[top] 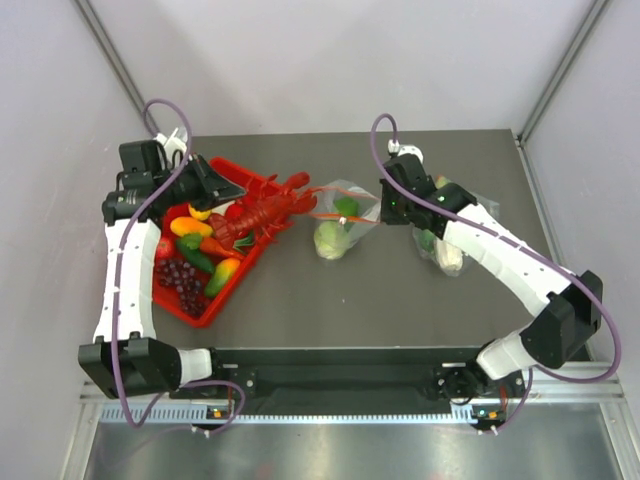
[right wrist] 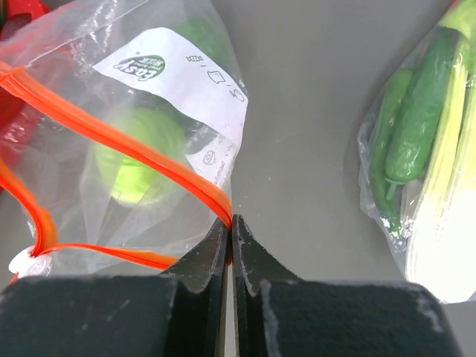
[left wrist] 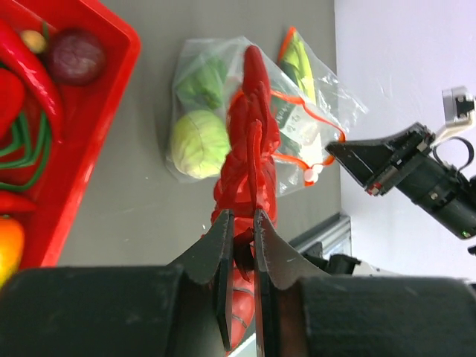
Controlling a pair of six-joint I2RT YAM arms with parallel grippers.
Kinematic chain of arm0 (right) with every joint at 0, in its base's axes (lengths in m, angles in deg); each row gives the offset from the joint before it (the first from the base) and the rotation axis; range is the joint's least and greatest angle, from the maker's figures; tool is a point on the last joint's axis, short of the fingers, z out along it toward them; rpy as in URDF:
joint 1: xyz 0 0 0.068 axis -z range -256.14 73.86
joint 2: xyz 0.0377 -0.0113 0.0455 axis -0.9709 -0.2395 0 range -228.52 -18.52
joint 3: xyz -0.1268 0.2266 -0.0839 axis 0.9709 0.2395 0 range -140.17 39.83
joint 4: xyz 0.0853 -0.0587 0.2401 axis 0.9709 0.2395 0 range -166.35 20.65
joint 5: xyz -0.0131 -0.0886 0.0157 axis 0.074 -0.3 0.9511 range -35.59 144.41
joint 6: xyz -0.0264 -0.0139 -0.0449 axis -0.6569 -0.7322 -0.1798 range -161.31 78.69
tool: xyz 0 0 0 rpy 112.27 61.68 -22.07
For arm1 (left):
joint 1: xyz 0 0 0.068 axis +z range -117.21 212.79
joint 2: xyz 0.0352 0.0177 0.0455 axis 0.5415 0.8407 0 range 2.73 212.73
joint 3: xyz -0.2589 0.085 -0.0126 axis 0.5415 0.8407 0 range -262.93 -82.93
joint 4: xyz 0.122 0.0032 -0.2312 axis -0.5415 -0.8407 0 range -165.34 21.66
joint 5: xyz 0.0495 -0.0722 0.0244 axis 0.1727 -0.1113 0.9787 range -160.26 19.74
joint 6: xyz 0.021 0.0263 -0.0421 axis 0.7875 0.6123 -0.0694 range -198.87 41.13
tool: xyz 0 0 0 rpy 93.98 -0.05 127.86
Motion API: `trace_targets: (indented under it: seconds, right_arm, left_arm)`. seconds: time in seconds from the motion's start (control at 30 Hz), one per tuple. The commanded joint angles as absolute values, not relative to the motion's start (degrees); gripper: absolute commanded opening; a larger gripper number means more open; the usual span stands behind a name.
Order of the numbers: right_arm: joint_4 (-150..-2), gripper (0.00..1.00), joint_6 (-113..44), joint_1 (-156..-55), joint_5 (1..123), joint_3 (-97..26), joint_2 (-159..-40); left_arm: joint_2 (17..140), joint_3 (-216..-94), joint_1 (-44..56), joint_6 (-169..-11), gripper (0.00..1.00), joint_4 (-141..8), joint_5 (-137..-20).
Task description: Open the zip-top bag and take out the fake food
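The zip-top bag (top: 345,215) lies mid-table, clear, with an orange-red zip strip (right wrist: 149,152) round its mouth. Inside it show a pale green cabbage (top: 330,240) and a darker green piece (left wrist: 202,82). My right gripper (right wrist: 232,227) is shut on the zip strip at the bag's right corner; in the top view it (top: 385,212) sits just right of the bag. A red toy lobster (top: 270,212), one piece of the fake food, stretches from the tray's edge toward the bag's mouth. My left gripper (left wrist: 243,223) is shut on a thin dark red part of that lobster (left wrist: 249,149).
A red tray (top: 205,318) at the left holds yellow, orange and green toy fruits and dark grapes (top: 180,275). A second clear bag (top: 445,250) with leek and green peppers (right wrist: 416,126) lies right of my right gripper. Grey walls close in the table on three sides.
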State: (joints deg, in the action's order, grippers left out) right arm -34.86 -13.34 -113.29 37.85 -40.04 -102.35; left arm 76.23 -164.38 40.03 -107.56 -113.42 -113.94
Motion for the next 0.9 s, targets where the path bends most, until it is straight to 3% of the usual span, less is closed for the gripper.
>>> trace_targets:
  seconds: [0.0,0.13,0.27,0.37,0.5,0.6,0.87]
  right_arm:
    - [-36.2,0.00,-14.9,-111.7,37.8,-39.9,-99.7]
    - [-36.5,0.00,-15.6,-110.7,38.4,-39.8,-99.4]
    - [-36.5,0.00,-16.3,-110.0,39.4,-39.8,-99.9]
    - [-37.8,0.00,-16.8,-109.4,40.3,-39.9,-100.2]
    - [-38.7,0.00,-17.1,-109.1,41.7,-42.2,-101.7]
    - [-38.7,0.00,-17.7,-109.0,42.5,-45.2,-103.9]
    - [-38.6,0.00,-18.1,-108.9,43.9,-47.8,-105.3]
  left_arm:
    - [74.2,-167.2,41.9,-105.9,0.00,-112.3,-109.6]
    - [73.2,-167.7,43.9,-109.0,0.00,-107.6,-112.2]
    - [75.2,-166.7,43.9,-125.2,0.00,-85.7,-132.4]
    - [74.9,-164.1,43.3,-137.3,0.00,-72.8,-137.3]
    - [74.3,-162.1,41.0,-139.1,0.00,-68.9,-141.2]
    - [72.8,-159.5,40.1,-140.7,0.00,-65.5,-141.5]
    - [71.4,-158.1,46.8,-124.8,0.00,-82.8,-125.1]
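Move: My left hand holds the lobster high, its claws reaching right to the open bag, whose middle lies about 21 cm to my right, 2 ahead and some 22 below. The cabbage in it is roughly 19 cm right and 26 below. The red tub is centred level with me, about 10 cm left and 28 down, with the red pepper 6 ahead, 3 left. From my right hand, gripping the bag's rim, the bag's middle is 8 cm left, 2 ahead, 12 below. After easing about 1.5 cm left, I jerk my left hand up about 10 cm, drawing the lobster's claws off the bag mouth while the wrist tips up and rolls its left side down some 20 degrees; I drift right and back, then settle a little lower, fingers still shut on the lobster. My right hand keeps its pinch on the rim, giving slightly right and then moving forward and up a couple of centimetres. ##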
